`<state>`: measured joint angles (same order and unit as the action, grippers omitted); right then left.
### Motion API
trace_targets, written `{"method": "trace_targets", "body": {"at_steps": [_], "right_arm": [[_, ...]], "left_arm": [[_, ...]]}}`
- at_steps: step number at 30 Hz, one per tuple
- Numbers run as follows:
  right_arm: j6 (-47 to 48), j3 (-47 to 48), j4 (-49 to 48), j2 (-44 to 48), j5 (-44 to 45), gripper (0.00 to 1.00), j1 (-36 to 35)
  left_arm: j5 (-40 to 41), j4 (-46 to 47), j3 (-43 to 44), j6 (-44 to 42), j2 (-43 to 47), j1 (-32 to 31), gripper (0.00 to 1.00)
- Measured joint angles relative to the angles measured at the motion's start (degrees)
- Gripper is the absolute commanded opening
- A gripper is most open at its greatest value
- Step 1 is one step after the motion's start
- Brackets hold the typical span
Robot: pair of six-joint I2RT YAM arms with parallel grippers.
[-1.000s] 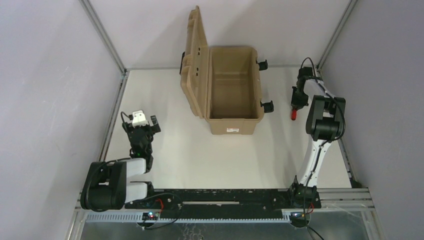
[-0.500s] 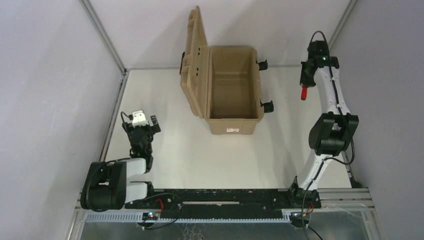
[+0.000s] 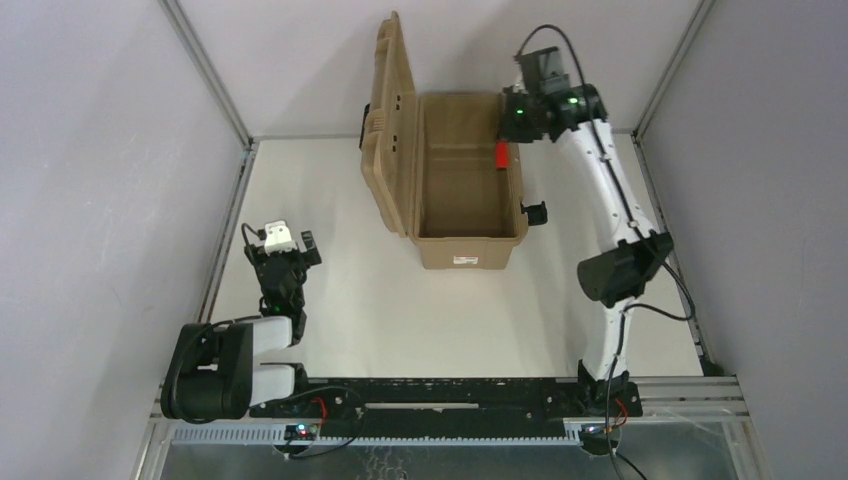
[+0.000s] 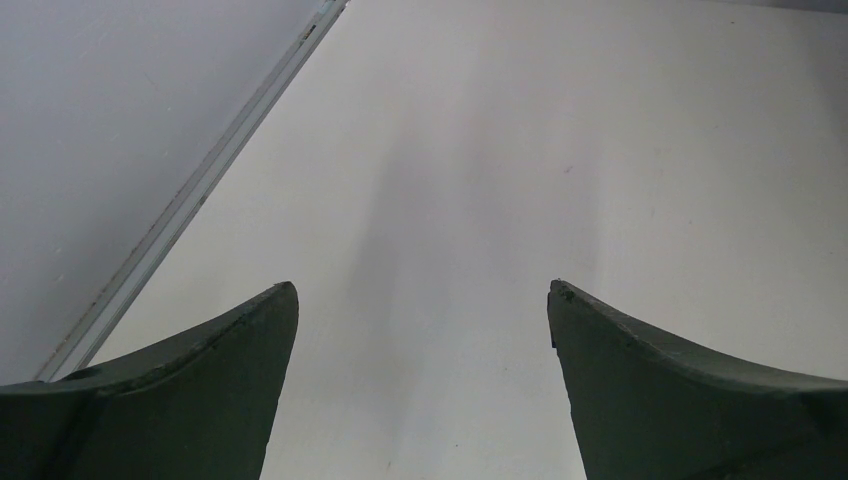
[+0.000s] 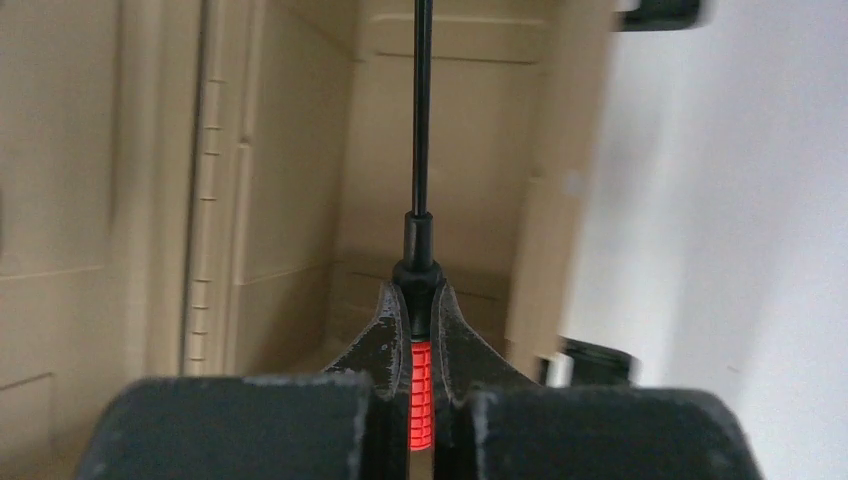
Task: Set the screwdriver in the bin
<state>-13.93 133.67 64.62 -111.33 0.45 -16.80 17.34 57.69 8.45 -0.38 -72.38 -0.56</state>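
Observation:
The tan bin (image 3: 468, 250) stands open at the back of the table, its ribbed lid (image 3: 391, 120) swung up on the left. My right gripper (image 3: 503, 140) hangs over the bin's right wall near the back, shut on the screwdriver (image 3: 500, 155). From the right wrist, the red handle (image 5: 421, 395) is clamped between the fingers and the thin dark shaft (image 5: 423, 110) points into the bin's hollow (image 5: 290, 180). My left gripper (image 3: 290, 243) rests low at the left of the table, open, with only bare table (image 4: 420, 200) between its fingers.
Two black latches (image 3: 535, 212) stick out from the bin's right side. A metal frame rail (image 3: 228, 225) runs along the table's left edge, and grey walls close in the cell on both sides.
The right arm has lifted the screwdriver from the table's right side and swung it left and back to above the bin's right wall. The left arm has not moved.

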Motion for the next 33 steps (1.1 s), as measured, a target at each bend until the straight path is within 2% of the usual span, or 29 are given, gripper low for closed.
{"method": "trace_targets", "body": {"at_steps": [5,10,15,18,20,26,29,33], "right_arm": [[-4.31,2.69,-3.56,-8.57,-0.92,0.00,-5.68],[-6.75,2.40,-6.49,-18.12,2.78,0.00,-8.11],[-7.85,-0.66,-9.14,-24.85,5.86,0.10,-9.38],[-8.66,-2.25,-9.99,-27.36,6.88,0.22,-9.73],[-9.07,-3.10,-10.45,-28.87,7.43,0.37,-9.97],[-9.14,-2.64,-9.90,-29.49,7.91,0.67,-10.40],[-7.96,-2.25,-9.38,-26.84,8.74,0.77,-10.71],[-5.51,-3.15,-9.35,-17.68,9.97,0.90,-10.29]], "left_arm": [[0.00,0.00,0.00,0.00,0.00,0.00,1.00],[0.00,0.00,0.00,0.00,0.00,0.00,1.00],[0.00,0.00,0.00,0.00,0.00,0.00,1.00],[-0.02,0.00,-0.02,0.00,0.00,0.00,1.00],[-0.02,0.00,0.00,0.00,0.00,0.00,1.00],[0.00,0.00,-0.02,0.00,0.00,0.00,1.00],[0.00,0.00,0.00,0.00,0.00,0.00,1.00],[0.00,0.00,0.00,0.00,0.00,0.00,1.00]]}}
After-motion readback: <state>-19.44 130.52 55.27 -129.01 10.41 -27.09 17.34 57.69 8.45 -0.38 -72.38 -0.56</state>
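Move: The right hand holds the red screwdriver high, just inside the bin's right wall; the middle of the bin's floor lies roughly 8 cm left, 2 cm ahead and 28 cm below. The near latch sits some 7 cm back, 6 cm right and 13 cm down; the raised lid stands about 20 cm left, 2 cm ahead, near hand height. From the left hand, the floor's middle is about 12 cm ahead, 39 cm right and 7 cm down. Still pinching the screwdriver, the right hand swings left and then mainly down into the bin, about 26 cm lower, edging slightly forward while the fingers tip some 20 degrees further downward. Near the floor the fingers open wide and let go; the empty hand then climbs about 11 cm, its downward tilt easing. ##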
